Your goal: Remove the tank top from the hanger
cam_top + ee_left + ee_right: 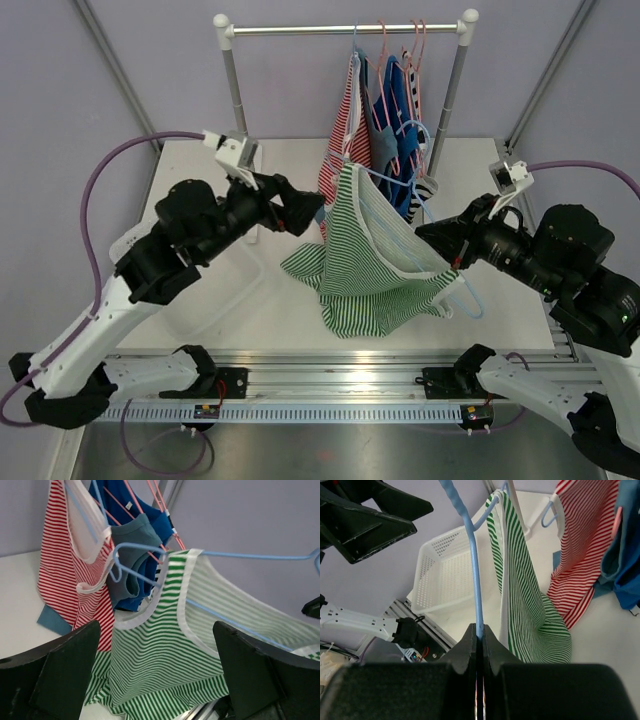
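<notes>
The green-and-white striped tank top (365, 265) hangs on a light-blue wire hanger (468, 296), off the rack, its hem bunched on the table. My right gripper (432, 240) is shut on the hanger's wire (472, 570), which runs up from between its closed fingertips (480, 632); the tank top (520, 595) drapes just right of the wire. My left gripper (305, 210) is open, left of the top's shoulder and apart from it. In the left wrist view its wide-spread fingers (65, 670) frame the tank top (160, 650) and hanger (250, 556), with nothing between them.
A clothes rack (345, 30) stands at the back with a red-striped top (340, 140) and blue tops (395, 120) on pink and blue hangers, close behind the green one. A white perforated basket (445, 575) sits on the table's left side under the left arm.
</notes>
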`<state>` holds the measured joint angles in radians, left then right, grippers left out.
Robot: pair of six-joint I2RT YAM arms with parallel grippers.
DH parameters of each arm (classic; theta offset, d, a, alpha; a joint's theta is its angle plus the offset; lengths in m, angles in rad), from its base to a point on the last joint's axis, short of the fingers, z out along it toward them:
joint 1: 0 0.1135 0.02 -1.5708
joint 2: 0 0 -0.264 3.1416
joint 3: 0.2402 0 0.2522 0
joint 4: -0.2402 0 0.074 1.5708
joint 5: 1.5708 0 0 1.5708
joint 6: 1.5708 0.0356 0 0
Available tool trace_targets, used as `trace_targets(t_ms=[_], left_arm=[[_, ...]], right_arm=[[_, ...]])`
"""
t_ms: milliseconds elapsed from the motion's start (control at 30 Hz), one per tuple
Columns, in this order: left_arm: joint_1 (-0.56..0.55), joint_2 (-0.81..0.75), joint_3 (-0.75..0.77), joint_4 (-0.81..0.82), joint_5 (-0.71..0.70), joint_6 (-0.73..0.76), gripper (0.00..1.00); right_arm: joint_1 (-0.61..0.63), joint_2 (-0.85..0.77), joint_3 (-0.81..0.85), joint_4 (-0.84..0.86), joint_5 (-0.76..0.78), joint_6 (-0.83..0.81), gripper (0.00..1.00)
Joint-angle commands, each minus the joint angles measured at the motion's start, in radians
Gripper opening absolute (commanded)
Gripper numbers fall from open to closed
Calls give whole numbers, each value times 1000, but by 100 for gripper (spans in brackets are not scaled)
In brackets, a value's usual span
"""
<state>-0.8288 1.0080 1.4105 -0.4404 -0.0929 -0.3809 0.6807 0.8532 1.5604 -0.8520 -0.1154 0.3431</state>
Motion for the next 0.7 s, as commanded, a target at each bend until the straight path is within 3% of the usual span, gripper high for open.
trace_targets(t_ms=[0,67,233,433,667], left_arm=[[-148,72,73,74,-287,111,99],[-205,135,100,74,-355,157,99],[-224,222,116,106,-340,183,98],[-222,313,127,112,-366,194,79],[-224,328,102,164,-318,188,75]], right_arm=[[6,-39,-26,1,43,37,0],[6,-63,-43,-7,39,42,0],[6,-89,-49,-25,19,46,0],[6,-86,-37,-48,13,33,0],[6,-57,-37,-51,0,19,0]])
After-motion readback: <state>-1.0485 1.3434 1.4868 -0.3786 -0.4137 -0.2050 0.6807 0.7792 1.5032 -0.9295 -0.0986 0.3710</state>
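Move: The green-striped tank top's upper strap, looped over the hanger, is about 8 cm ahead of the open left gripper, 8 cm to its right and 5 cm lower. The hanger's bare end pokes out about 3 cm left of that strap and 2 cm farther out; the red-striped top hangs some 11 cm beyond the strap, level with it sideways. From the right gripper, pinching the hanger, the strap is about 12 cm ahead, 12 cm left, about level. Bring the left gripper about 9 cm right towards the tank top's upper strap, then sink some 7 cm while still going right and easing forward, rolling it nearly 20 degrees so its left side rises. Start narrowing the wide-open fingers around the strap without shutting them. Keep the right gripper's pinch on the hanger as it settles about 3 cm down, back and right. ##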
